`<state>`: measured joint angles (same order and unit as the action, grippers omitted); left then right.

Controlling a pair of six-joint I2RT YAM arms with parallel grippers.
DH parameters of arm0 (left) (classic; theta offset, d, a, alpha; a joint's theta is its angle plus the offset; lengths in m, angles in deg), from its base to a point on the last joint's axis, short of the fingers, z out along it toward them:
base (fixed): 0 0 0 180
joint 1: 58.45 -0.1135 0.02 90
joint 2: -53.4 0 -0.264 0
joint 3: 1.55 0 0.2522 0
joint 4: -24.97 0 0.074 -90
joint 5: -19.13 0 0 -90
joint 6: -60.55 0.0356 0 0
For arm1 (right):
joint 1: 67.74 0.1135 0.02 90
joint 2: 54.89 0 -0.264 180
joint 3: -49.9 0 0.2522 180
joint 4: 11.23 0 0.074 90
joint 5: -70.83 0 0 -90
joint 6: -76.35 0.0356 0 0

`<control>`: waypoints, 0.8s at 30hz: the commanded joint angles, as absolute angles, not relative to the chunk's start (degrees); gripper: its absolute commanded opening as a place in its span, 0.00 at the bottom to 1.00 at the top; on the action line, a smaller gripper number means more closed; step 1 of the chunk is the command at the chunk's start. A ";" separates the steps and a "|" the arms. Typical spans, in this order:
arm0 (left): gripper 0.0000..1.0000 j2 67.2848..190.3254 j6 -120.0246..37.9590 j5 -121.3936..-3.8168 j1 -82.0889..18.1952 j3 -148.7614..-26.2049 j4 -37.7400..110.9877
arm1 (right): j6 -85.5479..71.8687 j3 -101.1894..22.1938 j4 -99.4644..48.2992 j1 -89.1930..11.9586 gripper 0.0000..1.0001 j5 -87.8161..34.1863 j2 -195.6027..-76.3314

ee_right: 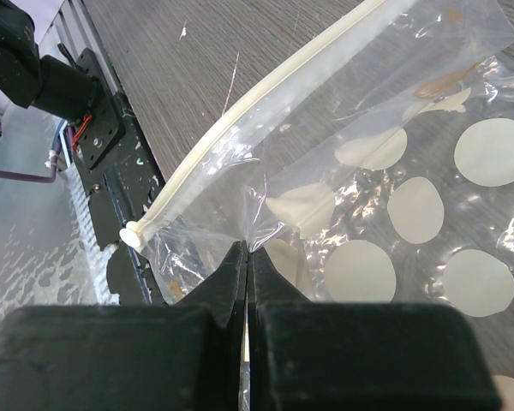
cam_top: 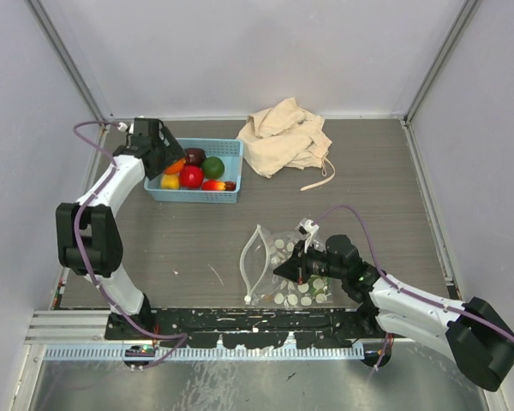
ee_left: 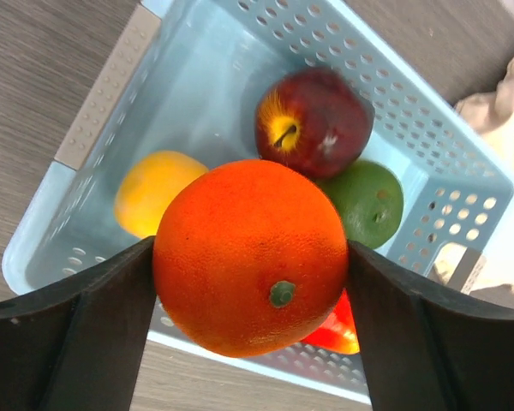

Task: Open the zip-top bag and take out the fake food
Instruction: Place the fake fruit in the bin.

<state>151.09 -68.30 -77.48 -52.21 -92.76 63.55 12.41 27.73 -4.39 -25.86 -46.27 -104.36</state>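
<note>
My left gripper (cam_top: 166, 155) hovers over the light blue basket (cam_top: 232, 147) at the back left, its jaws opening around an orange fake fruit (ee_left: 250, 257). More fake food lies in the basket below: a maroon apple (ee_left: 313, 122), a green fruit (ee_left: 367, 201), a yellow one (ee_left: 154, 190) and a red piece (ee_left: 341, 330). The zip-top bag (cam_top: 278, 257) lies near the front edge, its mouth gaping to the left. My right gripper (ee_right: 247, 250) is shut on a pinch of its clear dotted film just below the white zip strip (ee_right: 265, 86).
A beige cloth drawstring bag (cam_top: 284, 137) lies crumpled at the back, right of the basket. The arms' black mounting rail (cam_top: 257, 321) runs along the near edge, close to the bag's slider end (ee_right: 130, 235).
</note>
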 commanded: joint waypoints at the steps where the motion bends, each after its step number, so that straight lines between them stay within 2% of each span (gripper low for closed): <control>1: 0.97 152.82 -70.46 -78.14 -54.05 -98.65 65.35 | 12.02 27.61 -0.64 -25.75 0.01 -46.17 -104.53; 8: 0.98 153.08 -71.75 -75.77 -55.45 -101.45 66.59 | 12.10 27.92 -0.64 -25.78 0.01 -46.05 -104.21; 12: 0.98 148.02 -70.71 -72.70 -55.99 -97.40 63.70 | 12.10 27.88 -0.66 -25.77 0.01 -46.06 -104.13; 15: 0.98 141.37 -70.63 -62.99 -57.47 -88.68 53.61 | 12.05 27.87 -0.64 -25.76 0.01 -46.23 -104.09; 20: 0.98 129.26 -76.52 -41.06 -59.24 -66.99 26.50 | 11.92 28.00 -0.70 -25.76 0.01 -46.50 -103.24; 24: 0.98 123.72 -83.00 -26.38 -58.25 -57.35 13.08 | 11.83 28.16 -1.22 -25.76 0.01 -46.51 -101.91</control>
<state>127.70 -76.48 -46.03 -59.31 -63.19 34.61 12.41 27.93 -3.95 -25.86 -46.27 -103.90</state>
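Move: The left gripper still has the orange between its fingers, over the left end of the bin, whose middle is about 5 cm to the right, 1 cm back and some 7 cm below. Beneath lie the dark apple, 4 cm ahead and 4 cm right, the red fruit, 3 cm back and 4 cm right, and the yellow fruit, 5 cm back and 3 cm left. From the right hand the bin's middle is roughly 31 cm ahead and 24 cm left. Open the left fingers fully to let go of the orange over the bin's left end, easing about 2 cm forward and slightly left and up. Then draw the empty gripper back some 9 cm, rightward and up as well, tipping its fingers up, rolling its left side down and turning it clockwise. ##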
